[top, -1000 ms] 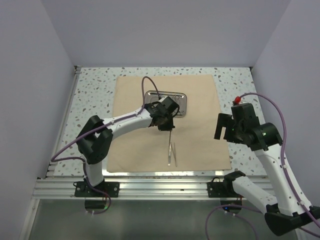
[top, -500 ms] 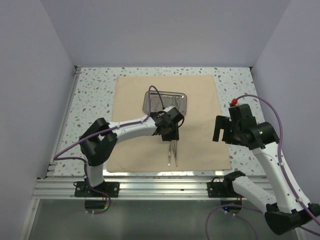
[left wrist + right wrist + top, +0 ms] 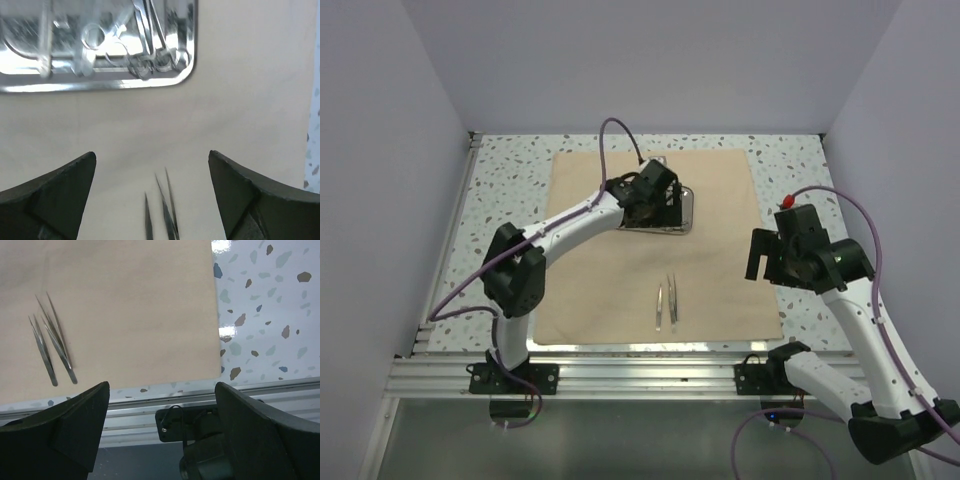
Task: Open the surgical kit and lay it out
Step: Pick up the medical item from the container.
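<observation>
The tan cloth wrap [image 3: 720, 200] lies flat and open on the table. The shiny steel tray [image 3: 688, 208] sits on its far middle, with ring-handled instruments [image 3: 150, 62] still in it. Two slim tweezers [image 3: 666, 302] lie side by side on the cloth near the front. They also show in the right wrist view [image 3: 52, 350], and their tips show in the left wrist view [image 3: 162, 210]. My left gripper [image 3: 653, 203] hovers over the tray's near edge, open and empty [image 3: 152, 155]. My right gripper [image 3: 757, 258] is open and empty above the cloth's right front corner [image 3: 161, 385].
The cloth [image 3: 140, 305] ends near the speckled tabletop [image 3: 265, 305] on the right. A metal rail [image 3: 620, 372] runs along the table's front edge. Grey walls close in the left, back and right sides.
My left gripper lowered a second pair of tweezers onto the cloth beside the first, let it go, and moved back over the tray. The right arm barely moved.
</observation>
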You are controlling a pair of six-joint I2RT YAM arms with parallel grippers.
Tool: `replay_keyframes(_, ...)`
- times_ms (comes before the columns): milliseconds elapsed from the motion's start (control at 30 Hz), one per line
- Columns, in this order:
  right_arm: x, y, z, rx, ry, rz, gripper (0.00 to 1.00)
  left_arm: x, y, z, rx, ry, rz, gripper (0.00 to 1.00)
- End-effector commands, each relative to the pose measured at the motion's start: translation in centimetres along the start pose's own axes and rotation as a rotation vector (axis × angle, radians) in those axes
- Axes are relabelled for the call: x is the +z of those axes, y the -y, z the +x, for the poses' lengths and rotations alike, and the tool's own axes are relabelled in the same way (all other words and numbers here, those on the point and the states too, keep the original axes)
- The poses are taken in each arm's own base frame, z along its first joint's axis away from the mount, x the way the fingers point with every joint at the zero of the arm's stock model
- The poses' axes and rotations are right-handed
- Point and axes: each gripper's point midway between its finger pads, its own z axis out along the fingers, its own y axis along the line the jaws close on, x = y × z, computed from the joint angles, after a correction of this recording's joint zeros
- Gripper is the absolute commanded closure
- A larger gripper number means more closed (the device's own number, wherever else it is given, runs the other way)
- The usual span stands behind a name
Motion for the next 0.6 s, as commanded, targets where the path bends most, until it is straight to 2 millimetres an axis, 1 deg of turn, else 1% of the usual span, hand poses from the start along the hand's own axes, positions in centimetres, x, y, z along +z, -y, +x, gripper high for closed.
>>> replay_keyframes(0,-0.8,0.0,-1.5,0.028,0.042,0.017,0.10,3.7,-5.8,-5.8,0.071,0.044,-0.107,0.05)
replay_keyframes(33,-0.8,0.0,-1.7,0.031,0.045,0.021,0.10,4.3,-6.6,-6.7,0.084,0.046,-0.122,0.07)
replay_keyframes(67,-0.9,0.1,-2.0,0.032,0.044,0.036,0.10,4.5,-7.5,-8.8,0.109,0.070,-0.138,0.09)
replay_keyframes(100,-1.0,0.2,-2.1,0.032,0.045,0.042,0.10,6.3,-8.5,-8.5,0.126,0.041,-0.166,0.11)
replay_keyframes(133,-1.0,0.2,-2.3,0.030,0.047,0.051,0.10,6.8,-9.1,-8.8,0.154,0.029,-0.177,0.13)
replay_keyframes(167,-1.3,0.3,-2.6,0.031,0.051,0.057,0.10,6.9,-9.0,-10.3,0.159,0.053,-0.174,0.14)
replay_keyframes(200,-1.2,0.5,-2.8,0.027,0.050,0.075,0.10,8.1,-10.1,-10.1,0.163,0.032,-0.192,0.18)
replay_keyframes(267,-1.4,0.5,-3.2,0.029,0.058,0.083,0.09,8.6,-10.6,-10.7,0.183,0.033,-0.199,0.22)
replay_keyframes(333,-1.3,0.7,-3.4,0.025,0.056,0.102,0.09,9.2,-11.1,-10.6,0.185,0.028,-0.203,0.27)
replay_keyframes(367,-1.3,0.8,-3.5,0.023,0.055,0.107,0.09,9.6,-11.5,-9.9,0.187,0.010,-0.208,0.28)
replay_keyframes(433,-1.1,0.8,-3.7,0.018,0.051,0.116,0.09,9.5,-11.6,-9.4,0.188,0.002,-0.202,0.33)
replay_keyframes(467,-1.0,0.8,-3.6,0.016,0.049,0.119,0.09,10.0,-11.9,-8.2,0.184,-0.018,-0.194,0.35)
replay_keyframes(500,-1.0,0.9,-3.6,0.014,0.046,0.123,0.09,9.6,-11.9,-8.2,0.181,-0.009,-0.187,0.37)
replay_keyframes(533,-0.8,0.9,-3.7,0.007,0.042,0.129,0.09,9.7,-11.9,-8.1,0.176,0.001,-0.183,0.38)
replay_keyframes(567,-0.7,0.9,-3.6,0.001,0.037,0.130,0.09,10.0,-12.6,-6.9,0.177,-0.023,-0.197,0.38)
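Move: The medical item I go for, the slim handle towards the left of the tray, lies about 16 cm ahead, 8 cm left and 11 cm below my left hand. In the tray beside it, two flat handles lie about 16 cm ahead and 4 cm left, and scissors about 15 cm ahead and 1 cm left. The laid-out tweezers are some 8 cm back and 2 cm right. From my right hand the item is roughly 29 cm ahead, 29 cm left and 18 cm below. I swing my left hand about 14 cm forward and 9 cm left, away from the laid-out tweezers and in over the left part of the tray, then drop it some 9 cm towards the slim handle's near end, easing back slightly at the last. My wrist rolls about 15 degrees, left side rising, while the wide-open fingers narrow to roughly 60% open. My right hand drifts a little forward and up, well clear. ##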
